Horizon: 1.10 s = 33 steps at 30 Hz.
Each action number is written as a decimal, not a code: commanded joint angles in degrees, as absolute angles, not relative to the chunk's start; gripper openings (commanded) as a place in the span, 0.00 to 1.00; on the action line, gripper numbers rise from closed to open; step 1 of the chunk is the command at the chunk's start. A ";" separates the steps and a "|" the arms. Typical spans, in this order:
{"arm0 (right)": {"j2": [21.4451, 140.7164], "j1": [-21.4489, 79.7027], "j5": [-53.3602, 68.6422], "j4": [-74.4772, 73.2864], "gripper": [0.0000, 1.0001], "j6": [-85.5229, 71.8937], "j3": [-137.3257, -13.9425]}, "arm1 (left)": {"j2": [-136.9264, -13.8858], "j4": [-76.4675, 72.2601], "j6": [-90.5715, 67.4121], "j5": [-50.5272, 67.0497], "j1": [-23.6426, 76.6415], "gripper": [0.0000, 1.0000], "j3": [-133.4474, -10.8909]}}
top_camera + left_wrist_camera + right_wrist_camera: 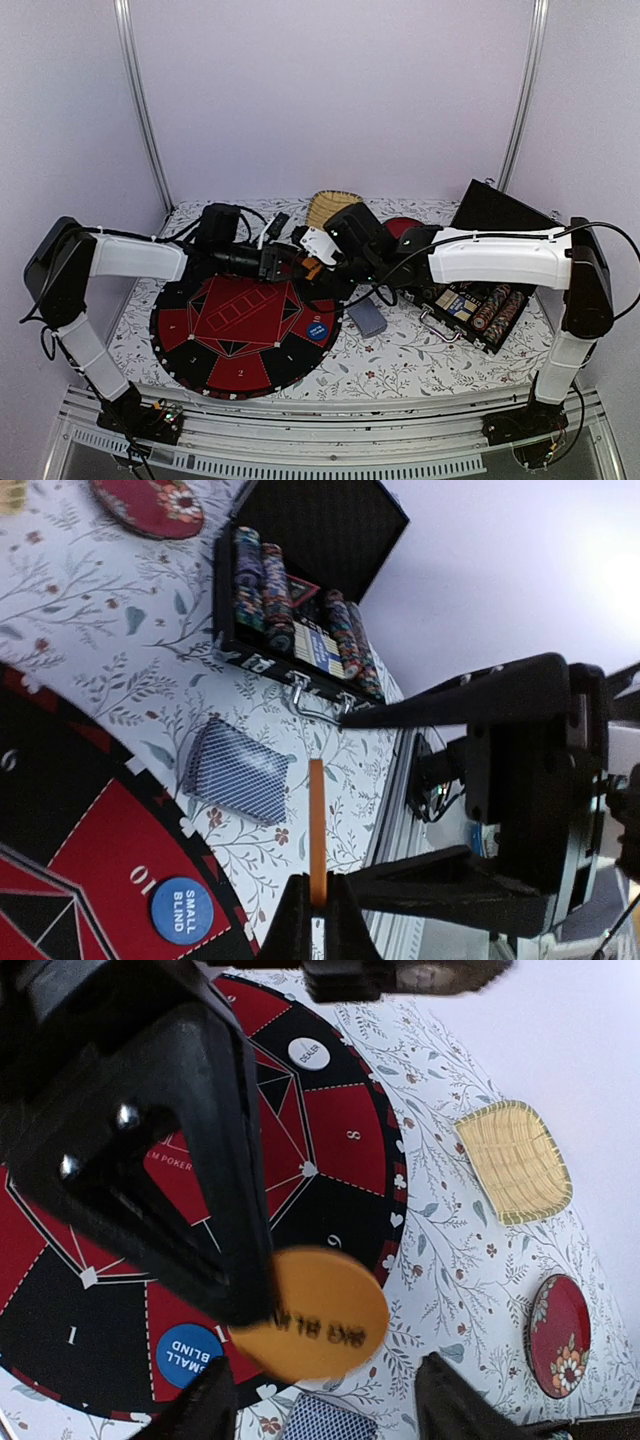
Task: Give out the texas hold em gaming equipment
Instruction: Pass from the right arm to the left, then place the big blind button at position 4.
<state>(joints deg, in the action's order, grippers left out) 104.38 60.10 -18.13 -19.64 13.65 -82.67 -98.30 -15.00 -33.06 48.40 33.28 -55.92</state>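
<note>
An orange "big blind" button (320,1315) hangs in the air over the edge of the round poker mat (240,330). My left gripper (318,885) is shut on the button's lower edge; the button (317,820) shows edge-on there. My right gripper (330,1400) is open, with a finger on either side of the button and not touching it. The two grippers meet at the mat's far right (313,268). A blue "small blind" button (317,329) lies on the mat. A white dealer button (308,1053) lies further across it. A blue-backed card deck (368,317) rests just off the mat.
An open black case (480,310) with rows of chips stands at the right. A woven straw basket (330,208) and a round dark-red plate (402,227) sit at the back. A floral cloth covers the table.
</note>
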 commanded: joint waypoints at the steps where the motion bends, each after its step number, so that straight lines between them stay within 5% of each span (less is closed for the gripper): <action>1: 98.92 60.13 -19.09 -19.29 0.73 10.44 -80.29 | -91.63 -13.91 -42.30 42.36 25.46 0.00 -44.67; 6: 93.99 59.63 -19.10 -18.49 0.92 7.76 -76.11 | -75.11 -6.28 -46.18 32.94 16.83 0.00 -31.89; 15: 89.91 55.26 -13.92 -16.17 0.99 4.16 -68.71 | -56.87 14.79 -48.03 30.44 -7.80 0.00 -21.76; 24: 88.56 54.79 -14.09 -15.50 1.00 5.30 -66.08 | -61.74 17.32 -42.24 29.18 -22.61 0.00 -20.26; 33: 88.35 54.73 -14.10 -15.68 1.00 4.34 -65.57 | -67.86 11.28 -41.05 27.20 -26.68 0.00 -20.05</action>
<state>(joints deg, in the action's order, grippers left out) 90.08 54.98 -14.41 -16.51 5.30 -66.61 -65.17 13.47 -42.41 29.34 -25.52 -20.10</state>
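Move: My left hand already pinches the orange big blind chip and takes it to the red wedge at the mat's left rim, some 35 cm to its left, 6 cm back and 16 cm below. On the table beneath, the blue small blind chip lies about 7 cm back and level sideways, the dealer button 15 cm ahead and 17 cm left, the card box 12 cm right and 3 cm back. From my right hand that wedge is likewise about 35 cm left, 6 cm back. Keeping the chip pinched, I sweep my left hand fast to the left across the mat, nearly 40 cm, sinking some 14 cm and drawing slightly back, then slow above the left rim. The wrist swings round counter-clockwise by about 75 degrees until the fingers slant forward and steeply down. My right hand spreads its fingers fully and withdraws about 7 cm to the right, away from the chip. ##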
